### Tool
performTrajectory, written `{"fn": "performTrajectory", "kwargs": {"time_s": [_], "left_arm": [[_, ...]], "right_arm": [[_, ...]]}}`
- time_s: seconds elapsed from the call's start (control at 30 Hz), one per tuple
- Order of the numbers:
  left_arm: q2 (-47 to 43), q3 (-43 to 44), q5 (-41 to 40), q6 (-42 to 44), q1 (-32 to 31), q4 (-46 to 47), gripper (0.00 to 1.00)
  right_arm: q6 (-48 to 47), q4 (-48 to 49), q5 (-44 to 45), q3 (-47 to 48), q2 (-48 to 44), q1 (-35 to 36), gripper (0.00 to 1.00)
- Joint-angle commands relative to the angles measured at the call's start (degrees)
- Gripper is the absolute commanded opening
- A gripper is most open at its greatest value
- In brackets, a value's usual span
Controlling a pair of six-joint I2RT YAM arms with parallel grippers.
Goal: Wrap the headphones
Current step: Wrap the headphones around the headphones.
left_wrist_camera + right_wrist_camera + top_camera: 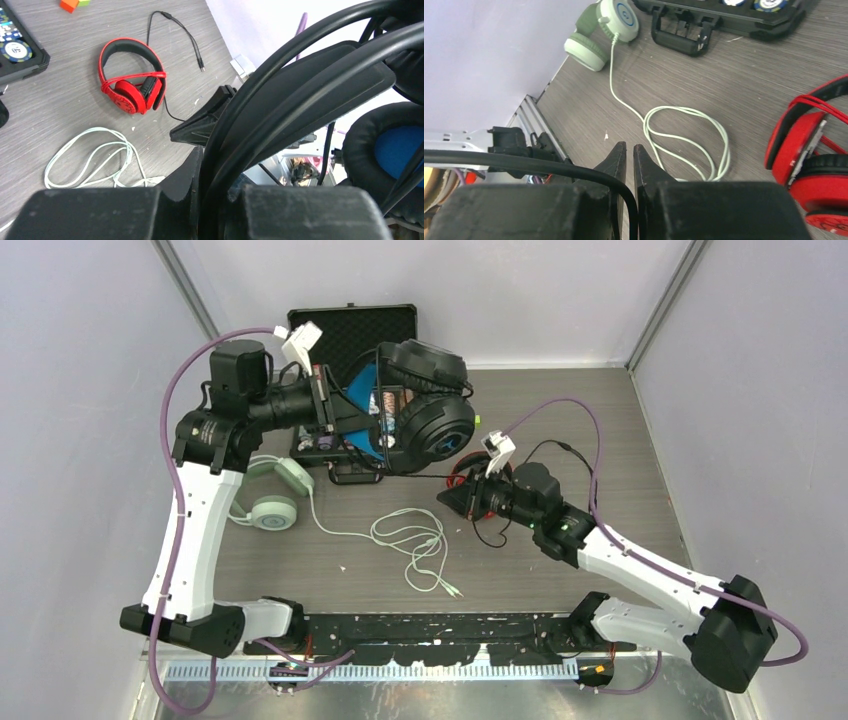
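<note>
The black headphones [428,405] with blue inner padding hang above the back of the table, and my left gripper [333,416] is shut on their headband [300,85]. The red headphones [462,472] lie on the table at centre right with their thin cord wound over the band [132,77]. My right gripper [472,496] is just beside them, its jaws nearly together with a black cable [549,167] running down between the fingers [620,155]. The mint-green headphones [275,495] lie at left, and their pale cable [410,540] sprawls in loose loops.
An open black case [350,325] with chips stands at the back behind the raised headphones. A loose black cable end with a plug [192,47] lies beyond the red pair. Grey walls close in on both sides. A metal rail [400,670] runs along the near edge.
</note>
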Motion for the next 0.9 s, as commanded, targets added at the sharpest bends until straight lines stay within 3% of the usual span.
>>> {"fn": "performTrajectory", "kwargs": {"time_s": [0.0, 0.23, 0.43, 0.67, 0.87], "left_arm": [[-2.6, 1.2, 10.8, 3.4, 0.1, 2.7, 0.00], [0.4, 3.8, 9.5, 16.0, -3.6, -8.9, 0.00], [1.6, 4.8, -0.7, 28.8, -13.0, -18.5, 0.00], [-2.9, -1.5, -11.8, 42.0, -18.9, -19.8, 0.00], [-3.5, -2.9, -19.8, 47.6, -21.0, -21.6, 0.00]], "right_arm": [[0.0, 1.0, 1.7, -1.4, -0.2, -3.0, 0.16], [-0.7, -1.2, -1.5, -0.2, -2.7, -9.9, 0.10], [-1.4, -5.0, -4.1, 5.7, -0.9, -14.8, 0.09], [-1.2, -7.9, -7.6, 10.4, 0.0, -18.8, 0.12], [-1.2, -10.2, -10.0, 13.0, 0.0, -20.3, 0.11]]}}
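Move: The left hand still grips the black headphones by the headband, their middle about 8 cm to its right and 3 cm ahead, level with it. From the right hand, still pinching their cable, they hang some 10 cm ahead, 6 cm left and 20 cm higher. Below the right hand by about 20 cm, the red headphones lie roughly 6 cm ahead and 8 cm right, the green cable coil 4 cm back and 8 cm left. Left hand lowers the headphones about 8 cm, turning 45 degrees, while right draws its cable rightward, forward and up. ##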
